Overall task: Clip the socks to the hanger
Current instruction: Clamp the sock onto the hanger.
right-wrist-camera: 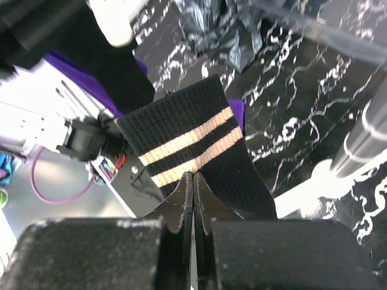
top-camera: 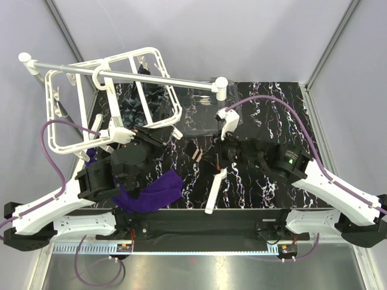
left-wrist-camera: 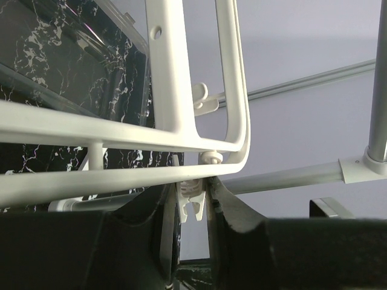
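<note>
The white grid hanger [top-camera: 110,103] hangs tilted from a silver rod at the back left. My left gripper [top-camera: 168,135] is at its lower right corner. In the left wrist view it is shut on a small white clip [left-wrist-camera: 193,202] that dangles from the frame [left-wrist-camera: 181,90]. My right gripper [right-wrist-camera: 193,178] is shut on the cuff of a black sock with tan stripes [right-wrist-camera: 187,139] and holds it above the table's middle [top-camera: 219,155]. A purple sock [top-camera: 152,191] lies by the left arm near the front edge. Crumpled dark marbled fabric [right-wrist-camera: 222,29] lies farther back.
The silver rod stand [top-camera: 130,77] with white caps spans the back, and its white foot bar [top-camera: 214,193] lies on the black marbled table [top-camera: 266,109]. A clear plastic container [top-camera: 204,119] sits behind the right gripper. Grey walls close in the sides.
</note>
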You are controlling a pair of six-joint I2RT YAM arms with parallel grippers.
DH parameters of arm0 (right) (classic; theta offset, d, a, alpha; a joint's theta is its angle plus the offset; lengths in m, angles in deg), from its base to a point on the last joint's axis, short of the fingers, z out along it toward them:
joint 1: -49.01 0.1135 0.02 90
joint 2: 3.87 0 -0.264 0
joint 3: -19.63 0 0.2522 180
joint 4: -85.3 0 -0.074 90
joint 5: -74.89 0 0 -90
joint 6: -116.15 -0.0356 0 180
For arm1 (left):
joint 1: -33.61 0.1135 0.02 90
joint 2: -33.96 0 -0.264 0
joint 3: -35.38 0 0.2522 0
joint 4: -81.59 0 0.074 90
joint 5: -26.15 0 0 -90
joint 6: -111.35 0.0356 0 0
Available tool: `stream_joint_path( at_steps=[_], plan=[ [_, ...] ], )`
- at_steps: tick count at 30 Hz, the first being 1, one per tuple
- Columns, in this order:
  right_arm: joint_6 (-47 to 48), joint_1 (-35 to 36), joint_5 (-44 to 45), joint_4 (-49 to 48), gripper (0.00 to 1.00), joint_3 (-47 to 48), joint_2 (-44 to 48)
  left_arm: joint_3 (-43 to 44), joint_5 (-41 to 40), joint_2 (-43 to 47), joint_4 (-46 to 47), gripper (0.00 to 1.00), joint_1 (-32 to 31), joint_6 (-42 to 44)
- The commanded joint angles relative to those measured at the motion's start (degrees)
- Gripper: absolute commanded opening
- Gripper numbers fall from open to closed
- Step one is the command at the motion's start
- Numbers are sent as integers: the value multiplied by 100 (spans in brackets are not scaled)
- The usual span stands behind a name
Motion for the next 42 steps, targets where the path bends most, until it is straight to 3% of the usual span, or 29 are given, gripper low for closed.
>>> stream_joint_path(
  at_steps=[1,40,41,42],
  plan=[
    [114,50,297,-426,0,404,-127,-60,81,42,90,0,-22,-77],
    [289,50,306,-918,0,1011,-760,-192,222,104,240,0,-22,-68],
    [298,42,297,-936,0,1011,-778,-209,222,130,257,2,-22,-77],
    [298,50,289,-945,0,1003,-778,-236,222,156,284,20,-22,-94]
  ],
)
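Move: The open clip on the hanger's near right corner, still pinched in the left fingers, lies about 4 cm ahead, 8 cm left and 5 cm above the right hand, which holds the black sock. The hanger corner itself is some 7 cm ahead, 8 cm left and 8 cm above that hand; the rack's upright pole stands roughly 8 cm ahead and 3 cm right, level with it. From the left hand, the sock's striped cuff lies about 8 cm right, 4 cm back and 6 cm below. The right hand, still pinching the black sock with its striped cuff out in front, carries it up, left and forward in about equal parts, some 5 to 6 cm in all, fast at first and then in a slow creep towards the open clip, its fingers tipping up about 5 degrees and staying shut. The left hand keeps its part-open hold on the clip at the hanger's corner and stays put but for a sag of about half a centimetre, so that the cuff is brought up to the waiting jaws. ##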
